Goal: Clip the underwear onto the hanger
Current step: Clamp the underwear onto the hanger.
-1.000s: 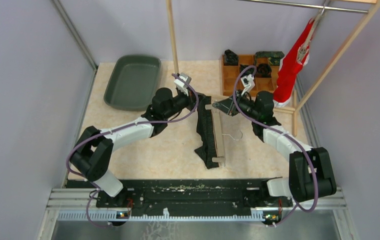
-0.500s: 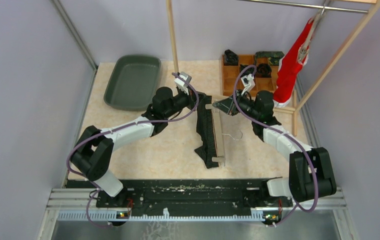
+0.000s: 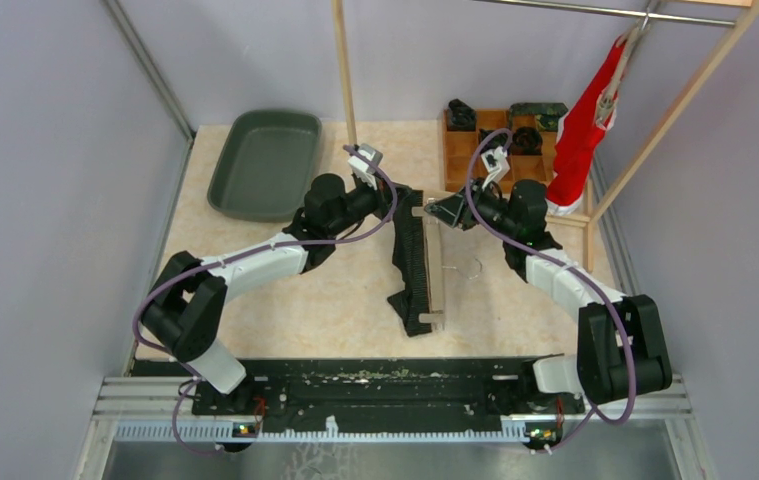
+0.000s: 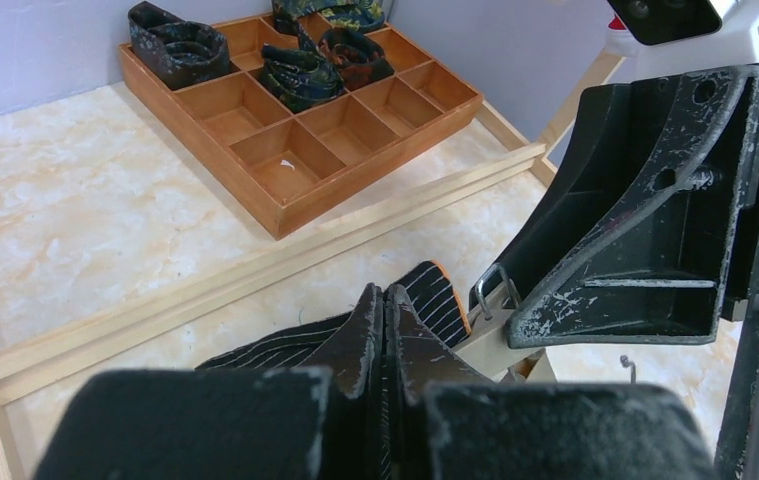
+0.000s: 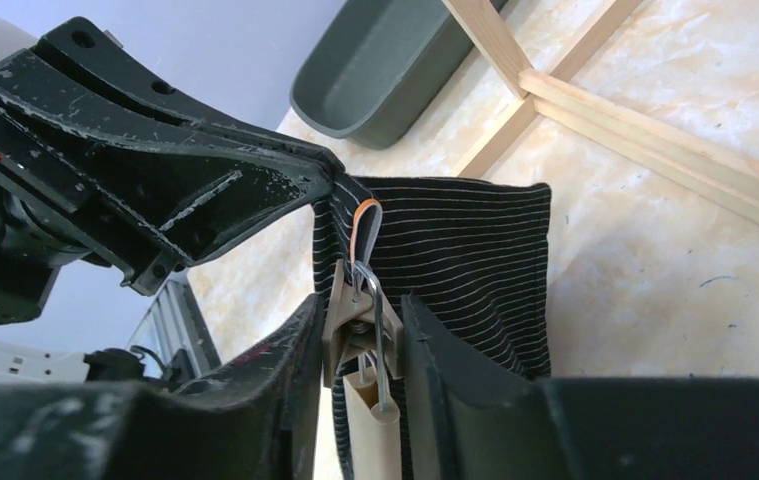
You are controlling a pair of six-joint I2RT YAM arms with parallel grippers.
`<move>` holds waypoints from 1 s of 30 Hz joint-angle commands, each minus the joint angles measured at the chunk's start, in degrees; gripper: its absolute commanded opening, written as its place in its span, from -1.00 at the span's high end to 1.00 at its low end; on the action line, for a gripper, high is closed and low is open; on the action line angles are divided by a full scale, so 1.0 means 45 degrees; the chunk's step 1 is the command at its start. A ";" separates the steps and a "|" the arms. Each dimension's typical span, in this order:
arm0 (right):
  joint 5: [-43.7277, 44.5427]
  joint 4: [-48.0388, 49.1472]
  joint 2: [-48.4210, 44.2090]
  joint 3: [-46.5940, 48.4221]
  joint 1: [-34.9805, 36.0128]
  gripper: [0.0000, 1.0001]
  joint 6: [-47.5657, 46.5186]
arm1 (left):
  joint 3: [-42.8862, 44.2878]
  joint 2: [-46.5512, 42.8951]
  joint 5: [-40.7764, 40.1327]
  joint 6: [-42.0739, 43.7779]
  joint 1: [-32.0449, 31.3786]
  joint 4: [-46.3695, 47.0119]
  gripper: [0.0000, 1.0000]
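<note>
The underwear [image 3: 412, 262], black with white pinstripes and an orange edge, hangs along the pale wooden hanger [image 3: 435, 270] at the table's middle. My left gripper [image 4: 385, 300] is shut on the underwear's [image 4: 435, 295] top corner, beside the hanger's end [image 4: 485, 345]. In the right wrist view, my right gripper [image 5: 360, 320] stands open either side of the hanger's clip [image 5: 347, 318]. The clip bites the orange edge of the underwear [image 5: 465, 250]. The left gripper [image 5: 330, 185] pinches the cloth just above that clip. From above, both grippers meet at the hanger's far end [image 3: 425, 208].
A dark green tray [image 3: 265, 162] sits at the back left. A wooden compartment box [image 3: 500, 140] with rolled cloth items stands at the back right. A red garment [image 3: 580, 130] hangs from the rail. Wooden frame bars [image 4: 255, 270] lie across the table behind the grippers.
My right gripper's fingers have spread apart off the clip. The hanger and underwear shifted slightly left at their near end. The left gripper keeps its hold.
</note>
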 commanded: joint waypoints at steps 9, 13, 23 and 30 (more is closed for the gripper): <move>-0.0207 0.0446 0.0052 0.0645 0.0129 0.10 -0.0002 | 0.0382 -0.0078 0.0065 -0.0020 0.0034 0.0695 1.00; 0.0108 0.0323 -0.0078 0.0531 0.0115 -0.06 -0.0123 | 0.0307 -0.0133 0.0059 0.0029 0.0034 0.0801 1.00; 0.1241 0.0048 -0.0704 0.0099 0.0133 -0.25 -0.0572 | -0.0551 -0.0446 0.1056 0.0944 0.0034 0.2184 1.00; 0.1771 0.0068 -0.1314 -0.0284 0.0125 -0.26 -0.0596 | -0.0751 -0.0365 0.2298 0.1510 0.0082 0.2786 1.00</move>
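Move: The hanger's upper clip sits right at the right hand's fingertips, with the underwear's waistband corner, pinched by the left hand, about 3 cm ahead and 4 cm to the left. The hanger's other clip lies some 22 cm back, a centimetre right and about 10 cm lower; the hook is about 12 cm back, 9 cm right and 8 cm down. From the left hand the upper clip is roughly 3 cm back and 4 cm right. The hanger's upper clip is let go beside the waistband: the right fingers, already loosening, spread to well over half open, then the hand eases about 1 cm to the right and slightly forward, turning some 5 degrees clockwise. The left hand keeps its pinch on the waistband corner, rises a little, then draws back about 1.5 cm as its fingers tip slightly upward. ##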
